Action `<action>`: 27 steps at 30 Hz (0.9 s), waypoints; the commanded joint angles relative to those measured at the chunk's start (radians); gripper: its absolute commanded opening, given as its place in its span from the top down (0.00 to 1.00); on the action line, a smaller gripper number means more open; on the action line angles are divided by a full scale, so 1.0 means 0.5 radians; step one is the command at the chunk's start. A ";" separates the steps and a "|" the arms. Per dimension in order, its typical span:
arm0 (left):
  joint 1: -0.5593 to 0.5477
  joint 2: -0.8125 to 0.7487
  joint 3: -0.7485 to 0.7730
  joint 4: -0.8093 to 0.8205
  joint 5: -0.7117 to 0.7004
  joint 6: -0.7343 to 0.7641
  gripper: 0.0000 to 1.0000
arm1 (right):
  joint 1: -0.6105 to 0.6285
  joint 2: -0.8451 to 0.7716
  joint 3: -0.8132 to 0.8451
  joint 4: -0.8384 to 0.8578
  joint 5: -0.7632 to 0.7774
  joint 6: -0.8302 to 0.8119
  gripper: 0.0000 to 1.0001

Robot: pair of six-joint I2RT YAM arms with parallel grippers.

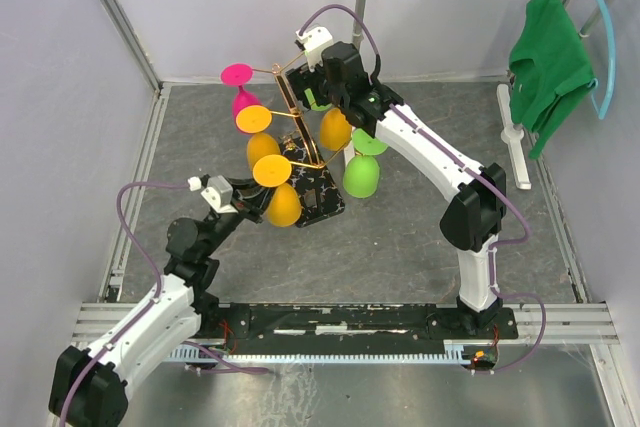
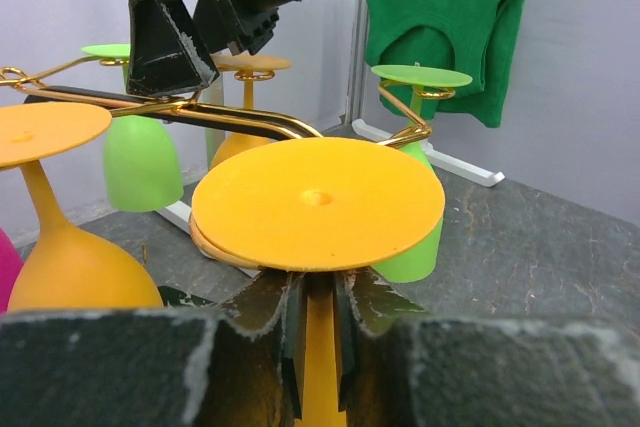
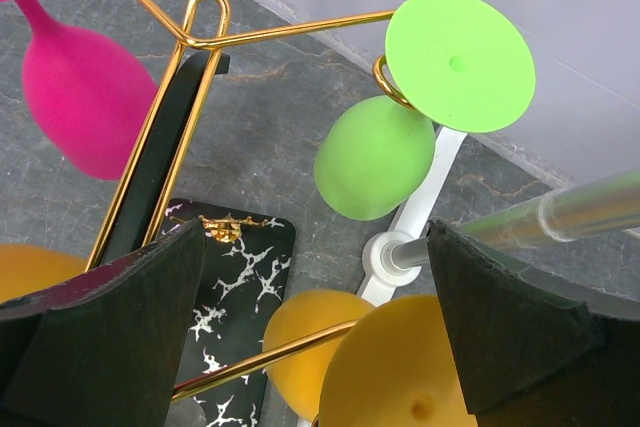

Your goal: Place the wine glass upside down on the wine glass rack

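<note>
An orange wine glass (image 2: 318,202) hangs upside down, its foot disc resting on a gold ring arm of the wine glass rack (image 1: 290,107). My left gripper (image 2: 318,299) is shut on this glass's stem just under the foot, at the rack's near left side (image 1: 258,197). The rack stands on a black marbled base (image 3: 235,267). Above the rack's top hovers my right gripper (image 1: 348,92), open (image 3: 315,282), with nothing between its fingers. Under it lies the foot of another orange glass (image 3: 420,377).
Other glasses hang upside down on the rack: one pink (image 1: 240,87), two green (image 1: 362,172), two more orange (image 1: 335,127). At the back right stands a white pole stand (image 1: 515,142), with a green cloth (image 1: 548,57) on a blue hanger. Walls close the left and back.
</note>
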 commanded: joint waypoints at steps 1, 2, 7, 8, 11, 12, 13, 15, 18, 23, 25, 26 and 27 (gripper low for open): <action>-0.004 0.047 0.037 -0.150 0.100 0.094 0.76 | -0.007 -0.111 -0.005 0.073 0.019 -0.010 0.00; -0.004 0.029 0.034 -0.174 0.098 0.087 0.72 | -0.008 -0.112 -0.002 0.073 0.022 -0.013 0.00; -0.005 -0.158 -0.012 -0.348 0.004 0.062 0.39 | -0.007 -0.103 0.004 0.076 0.025 -0.023 0.00; -0.004 -0.207 -0.017 -0.395 -0.030 0.060 0.35 | -0.008 -0.101 0.007 0.076 0.025 -0.024 0.00; -0.005 -0.356 -0.005 -0.588 -0.134 0.073 0.30 | -0.007 -0.100 0.013 0.076 0.025 -0.027 0.01; -0.005 -0.401 0.004 -0.646 -0.165 0.080 0.29 | -0.009 -0.100 0.012 0.076 0.025 -0.026 0.00; -0.004 -0.440 0.015 -0.704 -0.200 0.089 0.28 | -0.008 -0.100 0.011 0.076 0.025 -0.029 0.00; -0.006 -0.504 0.040 -0.806 -0.272 0.097 0.27 | -0.011 -0.100 0.004 0.076 0.025 -0.031 0.00; -0.005 -0.579 0.080 -0.934 -0.354 0.103 0.27 | -0.014 -0.108 -0.012 0.081 0.034 -0.040 0.01; -0.003 -0.676 0.130 -1.094 -0.478 0.096 0.27 | -0.023 -0.127 -0.045 0.088 0.050 -0.045 0.00; -0.003 -0.705 0.150 -1.149 -0.557 0.107 0.26 | -0.029 -0.133 -0.050 0.087 0.047 -0.044 0.00; -0.004 -0.716 0.160 -1.169 -0.610 0.112 0.26 | -0.029 -0.138 -0.052 0.084 0.047 -0.044 0.00; -0.005 -0.721 0.169 -1.182 -0.669 0.113 0.26 | -0.032 -0.144 -0.051 0.080 0.047 -0.044 0.00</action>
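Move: The near orange wine glass already hangs upside down in the rack loop with its stem between the left fingers, its middle about 4 cm below them and 1 cm ahead and right. The second orange glass hangs about 12 cm ahead and 3 cm left of the hand; the green glass about 7 cm ahead and 18 cm right. From the right hand, the near orange glass lies some 19 cm back, 4 cm left and 12 cm lower. The left fingers open wide, freeing the orange glass's stem, and the hand withdraws about 5 cm left, sinking 3 cm. ##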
